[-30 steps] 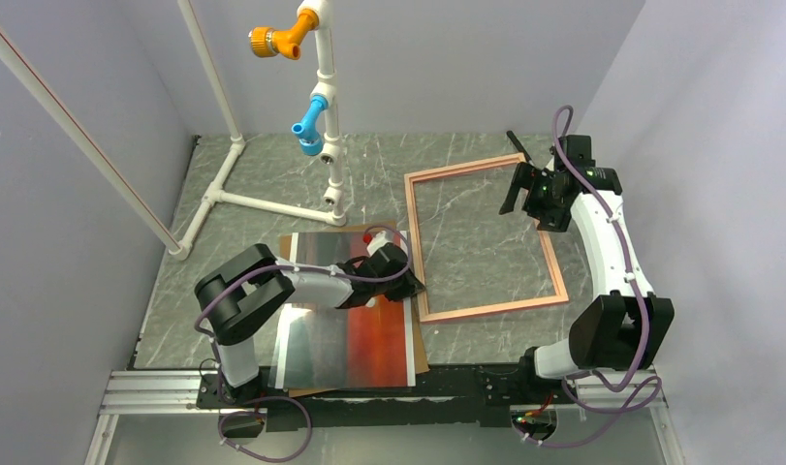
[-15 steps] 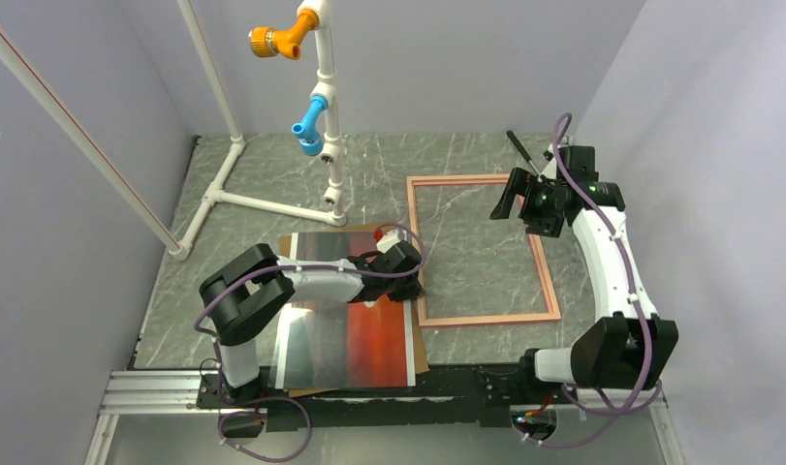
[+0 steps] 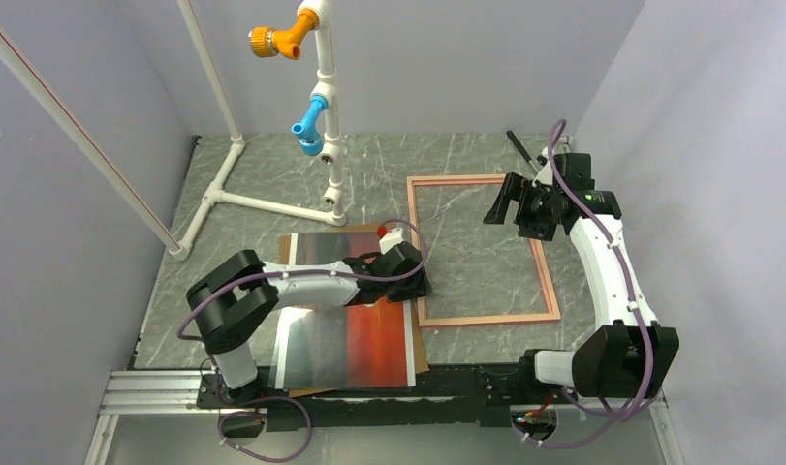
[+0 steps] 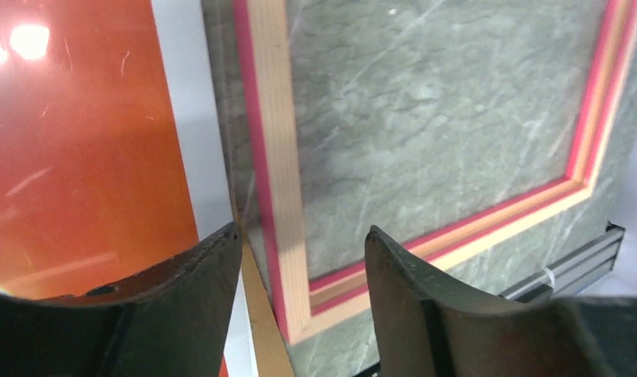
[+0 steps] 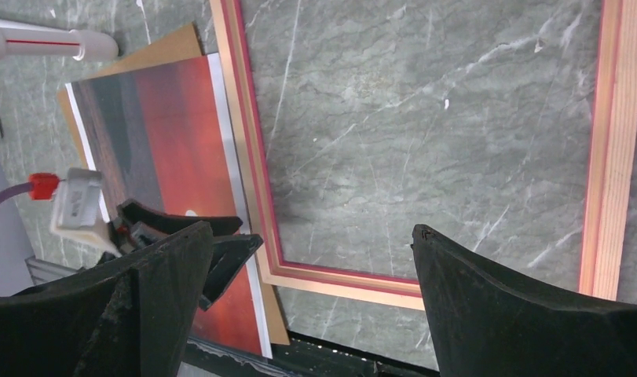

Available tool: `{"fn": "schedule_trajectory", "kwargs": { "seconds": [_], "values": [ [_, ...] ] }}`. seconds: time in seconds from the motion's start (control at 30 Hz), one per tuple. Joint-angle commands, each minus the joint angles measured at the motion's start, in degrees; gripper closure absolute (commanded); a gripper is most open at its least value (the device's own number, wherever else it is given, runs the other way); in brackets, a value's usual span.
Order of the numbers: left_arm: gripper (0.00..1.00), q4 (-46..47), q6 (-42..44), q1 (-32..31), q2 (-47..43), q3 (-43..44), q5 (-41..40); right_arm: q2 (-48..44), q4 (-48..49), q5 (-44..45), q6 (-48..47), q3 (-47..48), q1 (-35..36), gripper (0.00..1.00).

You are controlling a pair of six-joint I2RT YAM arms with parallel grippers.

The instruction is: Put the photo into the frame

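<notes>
The frame (image 3: 486, 318) lies flat on the marble table, pale wood side up with pink-red edges, square to the table. The photo (image 3: 345, 320), an orange-red sunset print, lies face up just left of it. My left gripper (image 3: 413, 286) is low over the frame's left rail (image 4: 276, 157) near its near-left corner. Its jaws are open and straddle the rail without touching it, one finger (image 4: 181, 306) over the photo's (image 4: 79, 157) white margin. My right gripper (image 3: 510, 179) hovers wide open above the frame's far-right part, empty. In its wrist view the gripper (image 5: 313, 229) looks down on the frame (image 5: 248, 141) and the photo (image 5: 173, 133).
A brown hardboard panel (image 3: 424, 351) lies under the photo, its edge touching the frame's corner (image 4: 256, 314). A white pipe stand (image 3: 326, 126) with orange and blue fittings stands at the back left. A slanted white pole (image 3: 78, 126) crosses the left side. An aluminium rail (image 3: 369, 392) runs along the near edge.
The frame swung from tilted to square with the table. My left gripper opened off the frame's left rail. My right gripper drifted slightly left above the frame.
</notes>
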Motion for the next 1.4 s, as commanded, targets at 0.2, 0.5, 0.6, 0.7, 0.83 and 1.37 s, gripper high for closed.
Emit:
{"fn": "schedule_trajectory", "kwargs": {
  "seconds": [0.2,0.5,0.6,0.7,0.83,1.37],
  "values": [
    [0.15,3.8,11.0,-0.6,-18.8,-3.9,-5.1,-1.4,4.8,0.7,2.0,-2.9,5.7,0.0],
    [0.01,-1.2,13.2,3.3,-41.0,-15.3,-8.7,3.5,7.4,8.6,5.0,-3.5,17.5,0.04],
    [0.01,-10.3,14.3,4.7,-48.3,-15.7,-11.9,6.5,8.4,12.6,6.2,-3.3,22.3,0.09],
    [0.0,-22.8,15.0,5.1,-55.1,-13.3,-18.8,10.0,9.4,15.1,7.3,-2.8,26.1,0.13],
    [0.01,-36.8,14.0,5.3,-60.8,-9.6,-24.3,15.5,11.9,15.2,9.6,-2.6,31.0,0.19],
    [0.01,-47.7,6.2,5.3,-68.5,-14.8,-21.1,32.7,15.0,21.8,15.2,1.0,39.5,0.51]
  ]
}}
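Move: Just under the left hand, about 3 cm down between its fingers, lies the frame's left bar, whose near corner is some 5 cm back. The photo's middle lies about 16 cm left of this hand, 2 cm ahead and 4 cm below. For the right hand, the stretch of left bar it goes for is about 17 cm left, 3 cm back and 18 cm below; the frame's right bar is some 11 cm to its right, 3 cm back. Swinging left across the frame's opening and then dropping steeply, the right hand travels about 17 cm left and 17 cm down, turns some 20 degrees counter-clockwise and tips its fingers steeper, narrowing them to about half open astride the left bar. The left hand rises off that bar, opening fully, then sweeps about 26 cm left over the photo, ending clearly higher and slightly back, its fingers tilting up. ##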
